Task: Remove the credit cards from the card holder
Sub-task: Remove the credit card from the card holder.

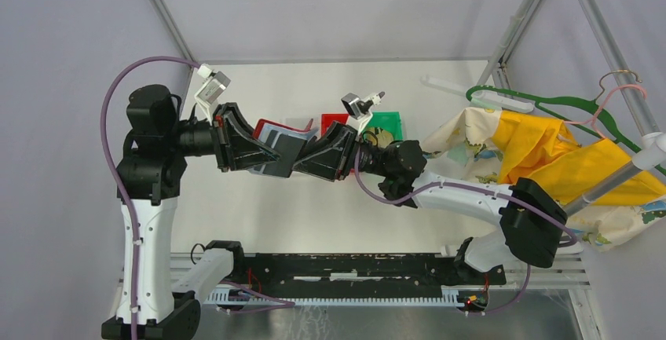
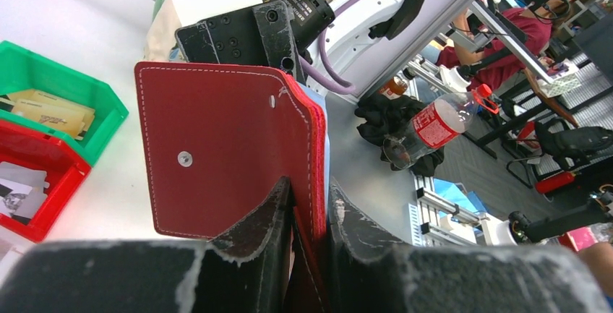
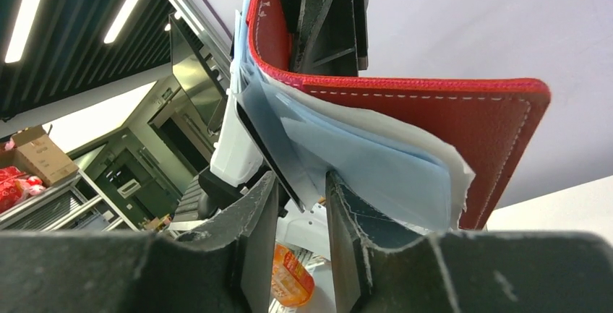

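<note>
The red card holder (image 2: 224,139) hangs open in mid-air over the table. My left gripper (image 2: 311,186) is shut on its red cover near the fold. In the right wrist view the holder (image 3: 463,118) shows its pale blue-grey leaves (image 3: 361,161) fanned out. My right gripper (image 3: 300,183) is open, with the corner of a thin dark-edged sheet (image 3: 269,147) from the holder between its fingers; I cannot tell whether it is a card or a leaf. Gold-tan cards (image 2: 54,110) lie in the green bin (image 2: 108,114). In the top view both grippers, left (image 1: 271,151) and right (image 1: 314,155), meet at the holder (image 1: 267,129).
A red bin (image 2: 61,183) with pale cards stands beside the green bin (image 1: 389,124), behind the grippers. A yellow and patterned cloth (image 1: 542,148) with a green hanger (image 1: 550,104) lies at the right on a rail. The frame posts stand at the back corners.
</note>
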Tool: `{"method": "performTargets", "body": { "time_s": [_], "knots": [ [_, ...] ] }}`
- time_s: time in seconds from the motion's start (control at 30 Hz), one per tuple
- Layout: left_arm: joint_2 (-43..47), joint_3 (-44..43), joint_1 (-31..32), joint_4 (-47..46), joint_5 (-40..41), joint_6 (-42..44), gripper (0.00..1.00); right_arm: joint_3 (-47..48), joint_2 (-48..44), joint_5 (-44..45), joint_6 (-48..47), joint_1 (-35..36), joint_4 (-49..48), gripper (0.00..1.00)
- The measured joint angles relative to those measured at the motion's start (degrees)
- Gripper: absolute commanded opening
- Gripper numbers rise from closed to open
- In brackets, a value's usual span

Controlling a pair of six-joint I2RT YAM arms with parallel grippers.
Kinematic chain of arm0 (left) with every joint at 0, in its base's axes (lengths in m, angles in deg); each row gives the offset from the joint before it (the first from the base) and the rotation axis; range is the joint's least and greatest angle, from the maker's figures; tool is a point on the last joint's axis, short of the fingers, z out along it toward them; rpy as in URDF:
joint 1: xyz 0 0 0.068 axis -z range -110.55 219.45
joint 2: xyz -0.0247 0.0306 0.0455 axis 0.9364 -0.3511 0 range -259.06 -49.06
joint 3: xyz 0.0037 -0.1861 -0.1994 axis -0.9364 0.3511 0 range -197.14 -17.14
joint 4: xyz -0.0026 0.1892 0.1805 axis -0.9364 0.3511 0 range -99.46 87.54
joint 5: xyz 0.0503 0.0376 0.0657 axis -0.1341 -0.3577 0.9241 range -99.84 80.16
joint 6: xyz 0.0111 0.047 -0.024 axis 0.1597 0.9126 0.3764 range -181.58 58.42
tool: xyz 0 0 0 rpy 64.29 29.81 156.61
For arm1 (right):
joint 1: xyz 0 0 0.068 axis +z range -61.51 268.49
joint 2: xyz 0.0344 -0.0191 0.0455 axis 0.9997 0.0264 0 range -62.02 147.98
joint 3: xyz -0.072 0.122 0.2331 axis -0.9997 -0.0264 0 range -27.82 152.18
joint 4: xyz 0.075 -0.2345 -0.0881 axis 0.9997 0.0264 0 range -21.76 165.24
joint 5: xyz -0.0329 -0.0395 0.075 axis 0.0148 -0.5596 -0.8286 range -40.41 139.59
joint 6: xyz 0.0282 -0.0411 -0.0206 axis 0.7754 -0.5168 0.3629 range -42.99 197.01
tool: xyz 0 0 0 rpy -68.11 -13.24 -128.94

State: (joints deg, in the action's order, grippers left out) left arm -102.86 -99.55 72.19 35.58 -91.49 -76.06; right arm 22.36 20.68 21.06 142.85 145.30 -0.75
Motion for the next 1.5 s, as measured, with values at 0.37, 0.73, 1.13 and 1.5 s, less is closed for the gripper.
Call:
{"method": "performTargets", "body": {
  "time_s": [0.37, 0.73, 1.13, 1.5],
  "knots": [
    [0.46, -0.07, -0.33, -1.01, 0.61, 0.0, 0.22, 2.36, 0.5, -2.21, 0.07, -0.46, 0.57, 0.0],
    [-0.96, -0.57, 0.39, 0.46, 0.55, -0.76, 0.28, -1.6, -0.7, 0.2, 0.33, -0.57, -3.5, 0.0],
    [-0.96, -1.31, 0.42, 0.72, 0.55, -1.57, 0.24, -2.34, -1.33, 0.83, 0.35, -0.59, -4.31, 0.05],
    [-0.87, -1.53, 0.26, 0.02, 0.17, -1.7, 0.2, -3.61, -1.49, 0.72, 1.42, -1.11, -6.47, 0.04]
  ]
}}
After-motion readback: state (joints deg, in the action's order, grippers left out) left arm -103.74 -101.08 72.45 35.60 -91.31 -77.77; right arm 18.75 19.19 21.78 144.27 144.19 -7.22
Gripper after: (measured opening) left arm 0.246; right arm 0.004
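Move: The dark card in the open card holder sits close by the right fingertips, its middle about 3 cm ahead, 2 cm left and 1 cm above them; the holder's own middle is roughly 4 cm ahead, 3 cm left and 1 cm up. On the table some 37 cm lower are the red box, about 18 cm ahead and 11 cm right, and the green box, as far ahead and 22 cm right. From the left hand, the card is 3 cm right, about level. At the dark card's near right corner the right fingers, about a third open, close fully while the hand rises some 1 cm, and seem to pinch the edge there. Shut, they then draw to the right, about 2 cm in all, easing down a little on the way, away from the left gripper, which stays nearly in place and keeps its grip on the holder. ##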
